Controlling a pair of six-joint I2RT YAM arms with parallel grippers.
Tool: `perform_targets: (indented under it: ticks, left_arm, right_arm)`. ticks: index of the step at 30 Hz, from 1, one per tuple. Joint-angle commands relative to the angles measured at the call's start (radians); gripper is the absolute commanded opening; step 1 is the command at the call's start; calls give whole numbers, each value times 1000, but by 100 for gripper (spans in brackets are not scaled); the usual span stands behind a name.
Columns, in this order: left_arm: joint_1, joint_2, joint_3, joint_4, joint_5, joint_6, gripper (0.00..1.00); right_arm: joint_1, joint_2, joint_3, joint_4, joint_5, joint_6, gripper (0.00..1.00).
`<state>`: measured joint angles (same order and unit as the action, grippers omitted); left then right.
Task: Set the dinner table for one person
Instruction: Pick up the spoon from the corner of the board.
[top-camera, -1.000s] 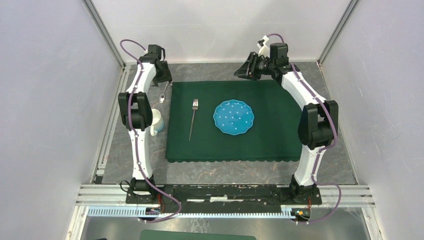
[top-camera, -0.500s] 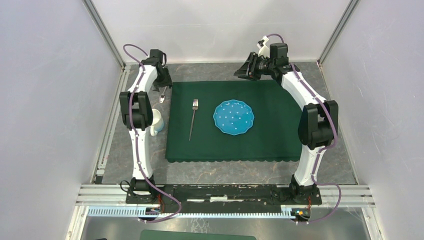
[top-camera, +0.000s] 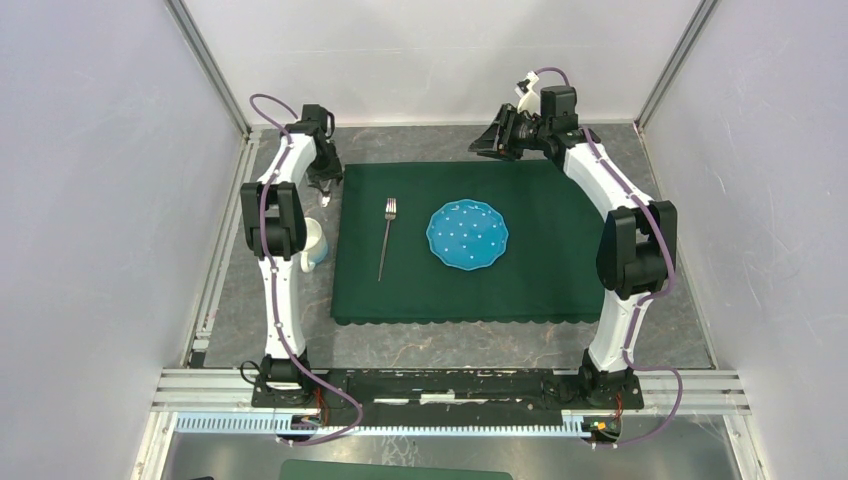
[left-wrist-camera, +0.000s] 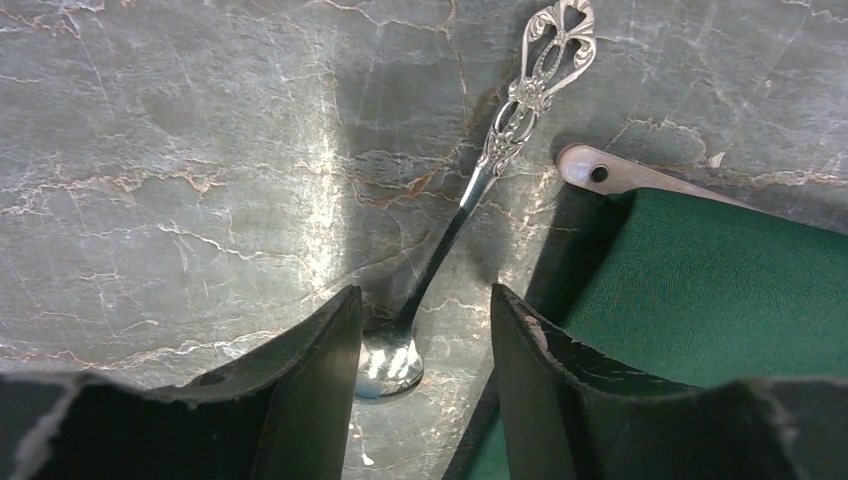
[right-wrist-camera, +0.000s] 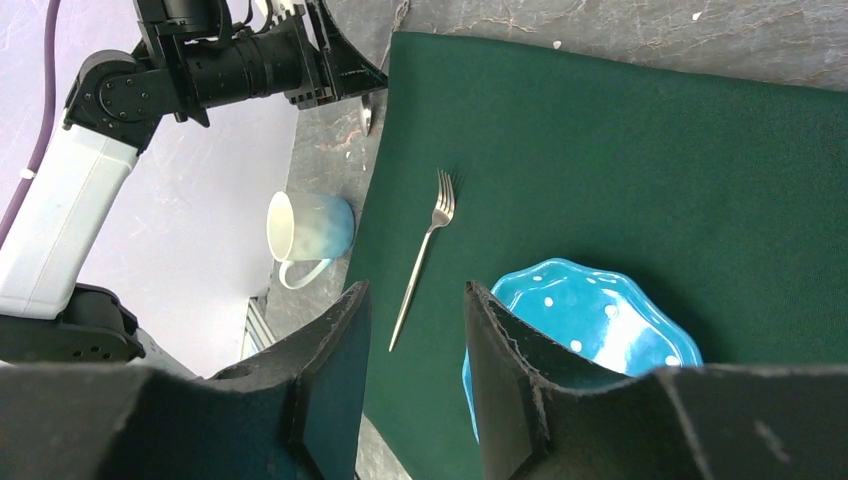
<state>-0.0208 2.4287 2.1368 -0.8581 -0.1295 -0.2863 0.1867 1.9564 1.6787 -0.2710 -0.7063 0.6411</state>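
A silver spoon (left-wrist-camera: 470, 190) with an ornate handle lies on the dark-grey dinner table (left-wrist-camera: 180, 150), just left of the green cloth (left-wrist-camera: 720, 290). My left gripper (left-wrist-camera: 425, 300) is low over it and open, its fingers straddling the spoon's bowl, which lies close to the left finger. In the top view, the left gripper (top-camera: 322, 185) is at the cloth's far left corner. A fork (top-camera: 386, 240) and a blue dotted plate (top-camera: 467, 236) lie on the cloth. My right gripper (top-camera: 483, 146) hovers open and empty above the cloth's far edge.
A pale blue mug (top-camera: 313, 243) stands on the table left of the cloth, near the left arm. A pale pearly handle (left-wrist-camera: 620, 178) with a hole pokes out at the cloth's corner beside the spoon. White walls and metal rails enclose the table.
My left gripper has shifted slightly towards the spoon and its jaws have narrowed. The right arm, fork, plate and mug have not moved.
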Motion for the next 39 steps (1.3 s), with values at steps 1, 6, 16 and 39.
perform_targets:
  ticks: [1, 6, 16, 39]
  left_arm:
    - [10, 23, -2, 22, -13, 58, 55]
    - [18, 35, -2, 25, -7, 55, 39]
    - [49, 43, 25, 30, -14, 49, 2]
    - [-60, -130, 132, 55, 177, -67, 2]
  right_arm:
    - [-6, -59, 29, 6, 8, -18, 45]
    - [-8, -65, 25, -2, 13, -24, 45]
    - [-14, -69, 20, -1, 22, -23, 45]
    - [-14, -45, 35, 0, 10, -13, 45]
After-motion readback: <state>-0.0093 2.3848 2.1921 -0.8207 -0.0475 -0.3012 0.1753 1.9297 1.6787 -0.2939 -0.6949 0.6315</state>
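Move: Just below the open left fingers, about 1 cm down, lies the spoon, its middle some 3 cm ahead and 1 cm right. The tablecloth's far left corner is roughly 6 cm ahead and 6 cm right, with a knife handle's end peeking out 6 cm ahead and 5 cm right. The mug stands about 16 cm straight back. From the right hand the spoon lies some 42 cm left, 7 cm ahead and 20 cm below. Sinking less than a centimetre over the spoon, the left hand shuts its fingers and pinches the handle near the bowl, then slides low to the left, about 3 cm away from the cloth. From there it lifts some 5 cm, swinging back right nearly 4 cm and a little forward, fingers tipping slightly outward, grip kept. ##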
